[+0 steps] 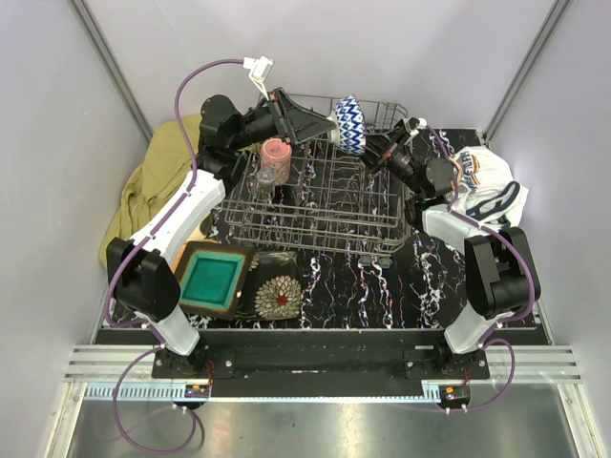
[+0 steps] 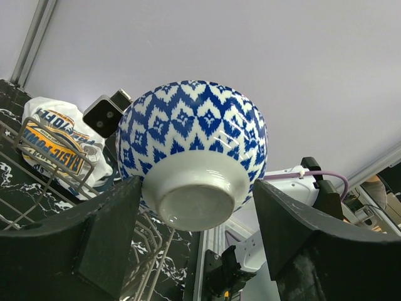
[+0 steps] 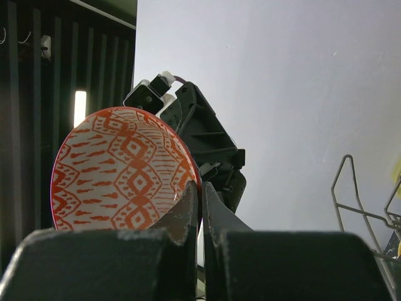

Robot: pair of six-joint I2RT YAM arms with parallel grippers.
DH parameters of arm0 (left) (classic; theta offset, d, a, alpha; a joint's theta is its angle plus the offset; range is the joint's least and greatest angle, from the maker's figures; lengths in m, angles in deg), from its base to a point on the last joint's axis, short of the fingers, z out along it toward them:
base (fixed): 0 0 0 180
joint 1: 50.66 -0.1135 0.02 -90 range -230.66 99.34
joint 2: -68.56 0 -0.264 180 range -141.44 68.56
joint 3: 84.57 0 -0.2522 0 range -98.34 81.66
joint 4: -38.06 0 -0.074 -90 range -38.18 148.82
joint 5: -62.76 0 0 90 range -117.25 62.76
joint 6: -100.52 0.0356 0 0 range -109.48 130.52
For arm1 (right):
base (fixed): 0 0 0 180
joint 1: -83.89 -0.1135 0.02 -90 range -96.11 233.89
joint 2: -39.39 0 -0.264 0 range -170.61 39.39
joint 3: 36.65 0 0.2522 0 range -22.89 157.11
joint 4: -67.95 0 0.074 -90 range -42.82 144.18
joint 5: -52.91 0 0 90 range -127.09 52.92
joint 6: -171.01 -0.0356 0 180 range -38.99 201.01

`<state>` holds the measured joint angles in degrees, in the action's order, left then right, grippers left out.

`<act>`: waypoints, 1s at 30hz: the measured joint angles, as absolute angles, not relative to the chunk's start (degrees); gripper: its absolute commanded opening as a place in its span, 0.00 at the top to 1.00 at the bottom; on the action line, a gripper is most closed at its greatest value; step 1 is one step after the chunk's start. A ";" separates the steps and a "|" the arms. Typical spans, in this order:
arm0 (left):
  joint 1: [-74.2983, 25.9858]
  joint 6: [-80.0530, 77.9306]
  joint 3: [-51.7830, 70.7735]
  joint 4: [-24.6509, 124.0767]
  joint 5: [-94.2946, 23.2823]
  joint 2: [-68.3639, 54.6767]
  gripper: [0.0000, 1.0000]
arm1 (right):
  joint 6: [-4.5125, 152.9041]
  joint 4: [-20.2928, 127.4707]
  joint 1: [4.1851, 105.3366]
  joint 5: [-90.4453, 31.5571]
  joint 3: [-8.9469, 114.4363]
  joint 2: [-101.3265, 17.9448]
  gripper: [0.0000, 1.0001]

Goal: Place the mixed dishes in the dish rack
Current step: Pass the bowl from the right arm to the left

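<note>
A bowl (image 1: 349, 124), blue-and-white outside (image 2: 194, 125) and orange-patterned inside (image 3: 119, 169), hangs on edge over the far side of the dish rack (image 1: 325, 205). My right gripper (image 1: 373, 153) (image 3: 202, 188) is shut on its rim. My left gripper (image 1: 329, 122) (image 2: 195, 188) faces the bowl's white foot, jaws apart on either side of it, with a gap at the right finger (image 2: 282, 219). A pink cup (image 1: 276, 157) stands in the rack's left part. In front of the rack lie a teal square plate (image 1: 210, 277) and a dark floral plate (image 1: 277, 296).
An olive-yellow cloth (image 1: 153, 181) lies left of the rack under my left arm. A white printed cloth (image 1: 487, 191) (image 2: 59, 141) lies to the right by my right arm. Grey walls close in the table on three sides.
</note>
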<state>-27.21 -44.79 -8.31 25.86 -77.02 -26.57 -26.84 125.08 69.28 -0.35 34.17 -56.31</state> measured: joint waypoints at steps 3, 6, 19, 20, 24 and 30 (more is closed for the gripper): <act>-27.21 -44.75 -8.31 26.08 -77.11 -26.57 0.29 | -26.84 125.08 69.28 -0.33 34.17 -56.31 1.00; -27.21 -44.51 -8.31 26.28 -77.11 -26.57 0.33 | -26.86 125.10 69.28 -0.33 34.17 -56.31 1.00; -27.48 -43.87 -8.29 26.52 -77.11 -26.57 0.57 | -26.76 124.90 69.63 -0.33 34.17 -56.31 1.00; -27.48 -43.85 -8.29 26.52 -77.11 -26.57 0.63 | -26.73 124.90 69.63 -0.33 34.17 -56.31 1.00; -27.48 -43.65 -8.29 26.56 -77.13 -26.57 0.84 | -26.62 124.88 69.63 -0.33 34.17 -56.31 1.00; -27.52 -43.70 -8.29 26.23 -77.18 -26.96 0.94 | -26.43 125.06 69.67 -0.35 34.17 -56.75 1.00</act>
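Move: The bowl stands on its side, its rim in my right fingers and its foot facing my left hand. Its middle is about 5 cm to the right of my left hand and roughly 1 cm ahead and above. From my right hand the middle lies some 6 cm up, 4 cm left and 2 cm ahead. Down in the rack the mug is about 10 cm left, 6 cm ahead and 32 cm below my left hand, the glass some 13 cm left, 3 cm ahead and 33 cm below. I hold my left hand where it is, around the bowl's foot ring, and close its fingers from about three quarters open to half open, until the pads meet the foot from both sides and stop on it. My right hand stays put, fingers shut, and keeps its pinch on the rim; neither hand shifts more than about half a centimetre. ##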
